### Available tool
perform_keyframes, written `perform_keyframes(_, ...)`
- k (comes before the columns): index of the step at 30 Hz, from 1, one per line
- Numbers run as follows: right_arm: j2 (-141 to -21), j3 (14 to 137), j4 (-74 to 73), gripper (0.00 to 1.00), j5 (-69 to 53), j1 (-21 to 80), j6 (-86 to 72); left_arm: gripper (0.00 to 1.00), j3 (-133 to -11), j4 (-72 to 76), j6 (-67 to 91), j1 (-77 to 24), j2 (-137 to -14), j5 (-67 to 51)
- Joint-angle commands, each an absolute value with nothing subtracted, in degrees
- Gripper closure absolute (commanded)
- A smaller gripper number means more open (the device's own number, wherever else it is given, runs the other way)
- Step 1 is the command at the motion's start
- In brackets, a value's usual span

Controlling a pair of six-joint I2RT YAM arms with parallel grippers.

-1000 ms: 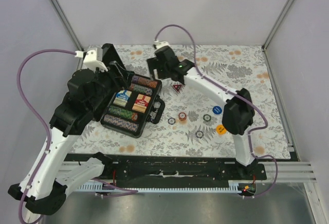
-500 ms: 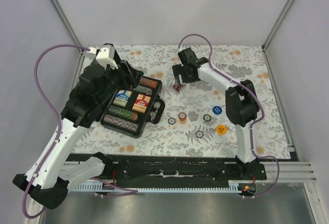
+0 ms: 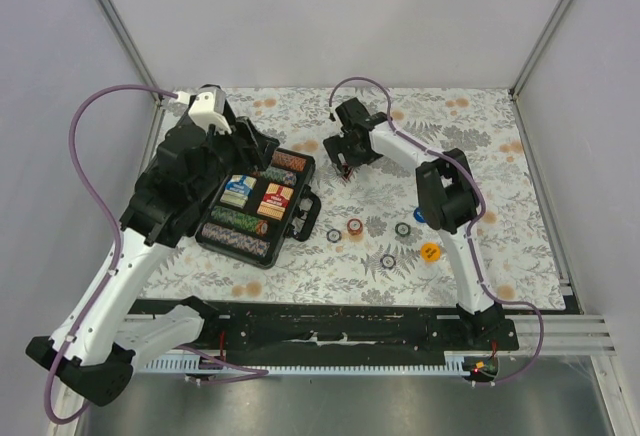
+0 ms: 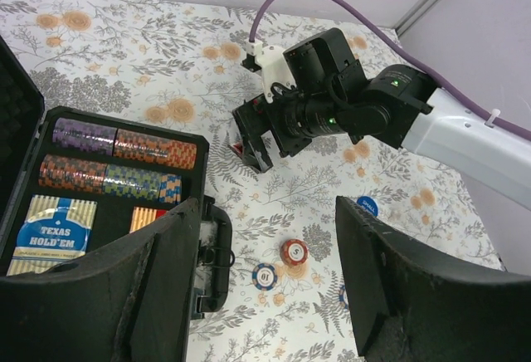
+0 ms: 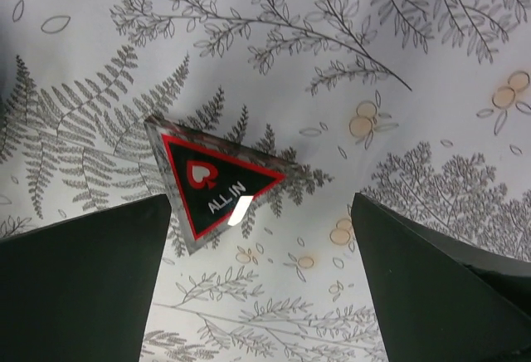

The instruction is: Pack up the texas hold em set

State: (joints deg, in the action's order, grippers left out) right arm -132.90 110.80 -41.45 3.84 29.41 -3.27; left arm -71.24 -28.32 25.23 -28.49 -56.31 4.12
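The black briefcase (image 3: 206, 235) lies open at the left, holding rows of multicoloured chips (image 3: 240, 221) and a reddish card deck (image 3: 275, 199). Several loose chips (image 3: 354, 226) lie on the cloth to its right. The red-marked "ALL IN" triangle (image 5: 211, 183) lies flat on the cloth, mostly hidden in the top view under my right gripper (image 3: 345, 163). That gripper (image 5: 261, 212) hangs open just above it, the triangle near the left finger. My left gripper (image 4: 267, 212) is open and empty, hovering over the case's handle side (image 4: 211, 246).
A blue round button (image 4: 367, 205) and an orange one (image 3: 430, 251) lie on the flowered cloth at the right. A blue "Texas Hold'em" deck (image 4: 54, 225) sits in the case. Metal frame posts stand at the back corners.
My right arm has folded back and swung its gripper from beside the case to over the triangle, jaws opening wider. My left arm shifted early on, then stayed still.
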Motion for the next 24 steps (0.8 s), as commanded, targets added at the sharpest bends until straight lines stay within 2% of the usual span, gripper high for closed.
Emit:
perform_keyframes(1, -136.3, 114.4, -42.7, 0.02, 2.2, 29.5, -0.5, 0.27, -72.9, -27.2, 20.7, -28.7, -56.9, 5.6)
perform_keyframes(12, -139.5, 115.8, -43.2, 0.03, 2.1, 29.6, -0.5, 0.27, -74.0, -27.5, 19.2, -28.7, -58.4, 6.7)
perform_keyframes(15, -139.8, 115.4, -43.2, 0.07, 1.8, 29.7, -0.5, 0.27, -73.7, -27.4, 19.2, -28.7, -58.6, 6.5)
perform_keyframes(18, -140.8, 116.0, -43.4, 0.18, 2.4, 30.0, -0.5, 0.27, -73.6, -27.3, 19.2, -28.7, -58.9, 6.0)
perform_keyframes(24, -142.2, 117.2, -44.2, 0.24, 4.1, 30.3, -0.5, 0.27, -73.5, -27.4, 18.8, -28.7, -58.8, 5.9)
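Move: The clear ALL IN triangle lies just below the right hand's open fingers, about 2 cm ahead, 2 cm left and 2 cm down. On the table, the red chip is roughly 13 cm back and 1 cm right of that hand, and the blue-and-white chip some 16 cm back and 5 cm left. From the raised left hand the triangle is about 20 cm ahead, 14 cm right and 34 cm below. The right hand eases about 2 cm left and forward, sinking slightly, its fingers partly closing around the triangle. ##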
